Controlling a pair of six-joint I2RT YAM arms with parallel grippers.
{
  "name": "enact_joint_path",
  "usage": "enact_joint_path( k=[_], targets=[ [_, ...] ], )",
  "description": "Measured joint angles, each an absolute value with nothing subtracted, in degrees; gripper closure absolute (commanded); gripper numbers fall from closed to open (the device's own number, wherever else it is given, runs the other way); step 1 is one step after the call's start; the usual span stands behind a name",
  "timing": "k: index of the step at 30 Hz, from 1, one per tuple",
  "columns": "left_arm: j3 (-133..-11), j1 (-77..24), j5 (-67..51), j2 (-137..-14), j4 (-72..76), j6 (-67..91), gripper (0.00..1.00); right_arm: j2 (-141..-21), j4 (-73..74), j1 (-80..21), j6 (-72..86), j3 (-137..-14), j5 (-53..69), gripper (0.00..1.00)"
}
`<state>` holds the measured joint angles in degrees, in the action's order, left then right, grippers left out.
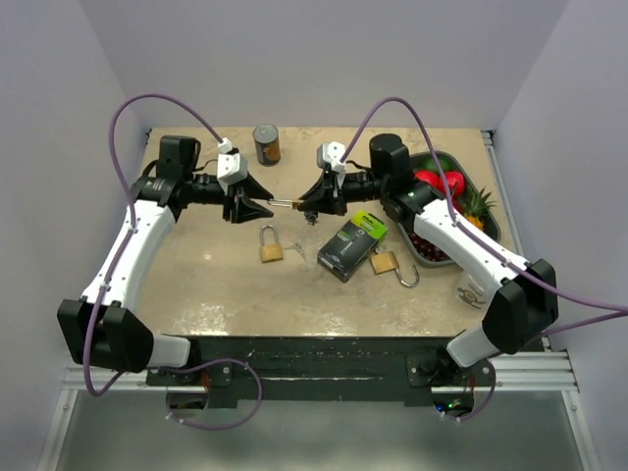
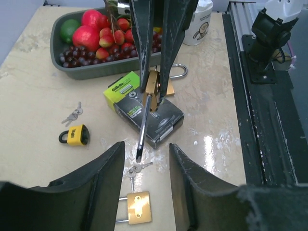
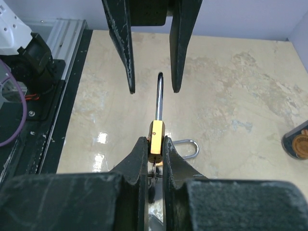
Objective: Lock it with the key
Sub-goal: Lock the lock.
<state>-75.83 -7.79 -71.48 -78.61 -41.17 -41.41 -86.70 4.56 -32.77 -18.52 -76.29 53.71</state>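
My right gripper [image 1: 306, 203] is shut on the body of a brass padlock [image 3: 155, 134], held above the table. Its steel shackle [image 3: 159, 98] points straight at my left gripper [image 1: 263, 206]. In the left wrist view the shackle tip [image 2: 142, 130] lies between the left fingers [image 2: 108, 168] with a gap on each side, so the left gripper [image 2: 147, 147] is open around it and not touching. Something dark, perhaps a key [image 3: 153, 175], hangs behind the lock between the right fingers; I cannot make it out. Loose keys [image 2: 136, 168] lie on the table below.
A second brass padlock [image 1: 270, 247] lies beside those keys. A yellow padlock [image 2: 74, 135] with keys [image 2: 72, 114], a green-black box [image 1: 353, 245] and a third padlock [image 1: 386, 263] are nearby. A can [image 1: 266, 143] stands at the back; a fruit tray [image 1: 491, 231] and a mug [image 1: 474, 291] sit on the right.
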Motion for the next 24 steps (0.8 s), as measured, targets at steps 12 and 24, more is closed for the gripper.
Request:
enact_joint_path(
  k=[12, 24],
  targets=[
    [-72.38, -9.08, -70.91, -75.35, -33.65, -35.64, 0.6, -86.04, 4.84, -34.39, -19.99, -75.55, 53.65, 1.0],
    [-71.48, -9.21, -69.69, -75.83, -36.88, -39.0, 1.0, -85.78, 4.08, -34.79, -19.77, -75.35, 53.39, 1.0]
  ],
)
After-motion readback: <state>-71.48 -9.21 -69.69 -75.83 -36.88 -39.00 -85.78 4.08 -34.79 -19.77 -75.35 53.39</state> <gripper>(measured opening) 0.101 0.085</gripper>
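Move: Between the parted fingers of the left hand lies the free end of the padlock's shackle, with the shackle's middle about 3 cm to that hand's right at its own height. The spare padlock is on the table some 28 cm beneath it and 3 cm ahead. From the right hand, already gripping the padlock body, the shackle's middle is about 5 cm left; keys lie about 30 cm below, 3 cm ahead and 2 cm left. Closing from half open to nearly shut, with a slight reopening partway, the left fingers pinch the free end of the shackle; that hand rises about 1 cm, then sinks some 2 cm and ends slightly farther back. The right hand keeps the padlock body gripped and eases about 1.5 cm back and a little left towards the left hand, then holds nearly still. ##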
